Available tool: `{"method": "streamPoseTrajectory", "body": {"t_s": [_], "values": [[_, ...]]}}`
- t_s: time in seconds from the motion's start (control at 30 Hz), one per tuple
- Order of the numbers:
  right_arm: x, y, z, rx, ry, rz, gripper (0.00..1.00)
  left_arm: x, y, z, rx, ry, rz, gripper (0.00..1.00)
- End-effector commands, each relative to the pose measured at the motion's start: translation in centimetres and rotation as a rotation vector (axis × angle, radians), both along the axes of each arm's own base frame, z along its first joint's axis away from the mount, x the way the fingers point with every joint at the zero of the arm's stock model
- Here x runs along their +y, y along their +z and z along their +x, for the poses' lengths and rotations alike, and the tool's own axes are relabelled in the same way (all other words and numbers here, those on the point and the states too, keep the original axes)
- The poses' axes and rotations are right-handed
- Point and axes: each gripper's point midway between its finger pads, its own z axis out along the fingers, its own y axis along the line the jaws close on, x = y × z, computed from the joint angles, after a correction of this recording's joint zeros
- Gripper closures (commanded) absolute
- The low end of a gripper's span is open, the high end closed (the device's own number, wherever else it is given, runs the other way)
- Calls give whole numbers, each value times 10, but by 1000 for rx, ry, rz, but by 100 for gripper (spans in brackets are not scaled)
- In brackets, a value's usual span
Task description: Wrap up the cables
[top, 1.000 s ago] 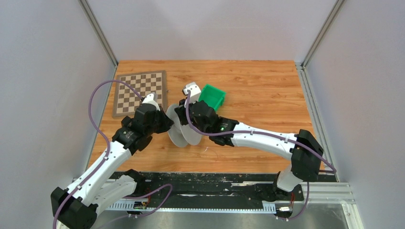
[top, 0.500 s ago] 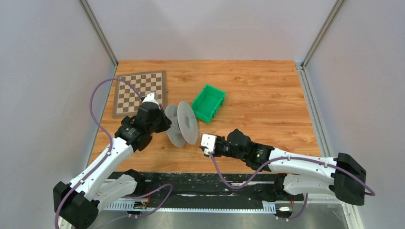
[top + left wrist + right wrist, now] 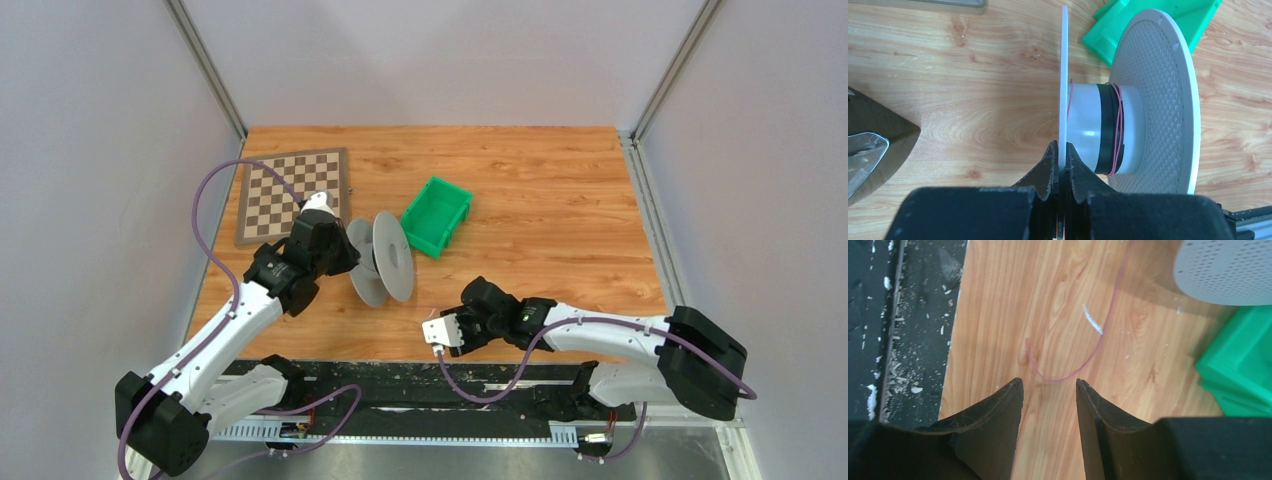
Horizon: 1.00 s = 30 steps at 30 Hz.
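Observation:
A pale grey two-disc spool (image 3: 385, 258) stands on edge at the table's middle left. My left gripper (image 3: 343, 262) is shut on the rim of its thin near disc (image 3: 1063, 75), fingertips pinching the edge. A thin pink cable (image 3: 1118, 125) runs a few turns round the black band on the spool's core (image 3: 1088, 127). The loose end of the cable (image 3: 1068, 376) lies curved on the wood. My right gripper (image 3: 1049, 385) hovers just short of that curve, open and empty. It sits near the table's front edge (image 3: 437, 333).
A green bin (image 3: 437, 215) lies just behind the spool, and its corner shows in the right wrist view (image 3: 1238, 365). A chessboard (image 3: 293, 193) lies at the back left. A black debris-strewn strip (image 3: 450, 385) runs along the near edge.
My right arm has pulled back from the spool to the table's front edge, and its jaws have opened. The left gripper still holds the spool disc in the same place.

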Motion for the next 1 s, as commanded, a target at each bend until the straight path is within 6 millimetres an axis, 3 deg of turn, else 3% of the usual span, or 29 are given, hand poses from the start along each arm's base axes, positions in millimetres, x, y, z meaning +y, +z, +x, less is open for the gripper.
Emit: {"method": "streamPoseTrajectory", "body": {"t_s": [0.0,0.43,0.5,0.63,0.73,0.83,0.9,0.97], "values": [[9,-1,3,-15,43,-13,57,-6,39,19,-120,11,-61,100],[24,-21,11,-30,82,-32,61,-4,42,17,-125,14,-65,100],[22,-26,9,-11,84,-56,66,-4,42,18,-126,17,-66,100],[20,-30,2,32,88,-73,87,-3,42,18,-127,21,-66,100],[24,-26,0,54,81,-55,98,-3,42,19,-126,25,-69,100],[31,-21,-3,98,59,-25,100,-3,42,19,-125,26,-74,100],[41,-8,-6,129,40,28,100,-4,42,19,-128,24,-80,100],[58,19,-5,138,7,134,100,-6,46,20,-143,19,-90,100]]}}
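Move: The loose tail of the cable lies on the table about 2 cm to my right hand's left, level with it fore and aft, some 4 cm below. From there the white streak is about 4 cm ahead and 5 cm left, the spool roughly 12 cm ahead, 13 cm left and 6 cm up, the green box some 23 cm ahead and 4 cm left. From my left hand the tail is roughly 12 cm back, 17 cm right and 15 cm down. I sink my right hand about 2.5 cm to the tabletop, fingers half open, then ease it some 2 cm left over the cable's loose end. There I shut the fingers completely and pinch the cable just short of its tip. My left hand stays put, still gripping the spool's flange. ##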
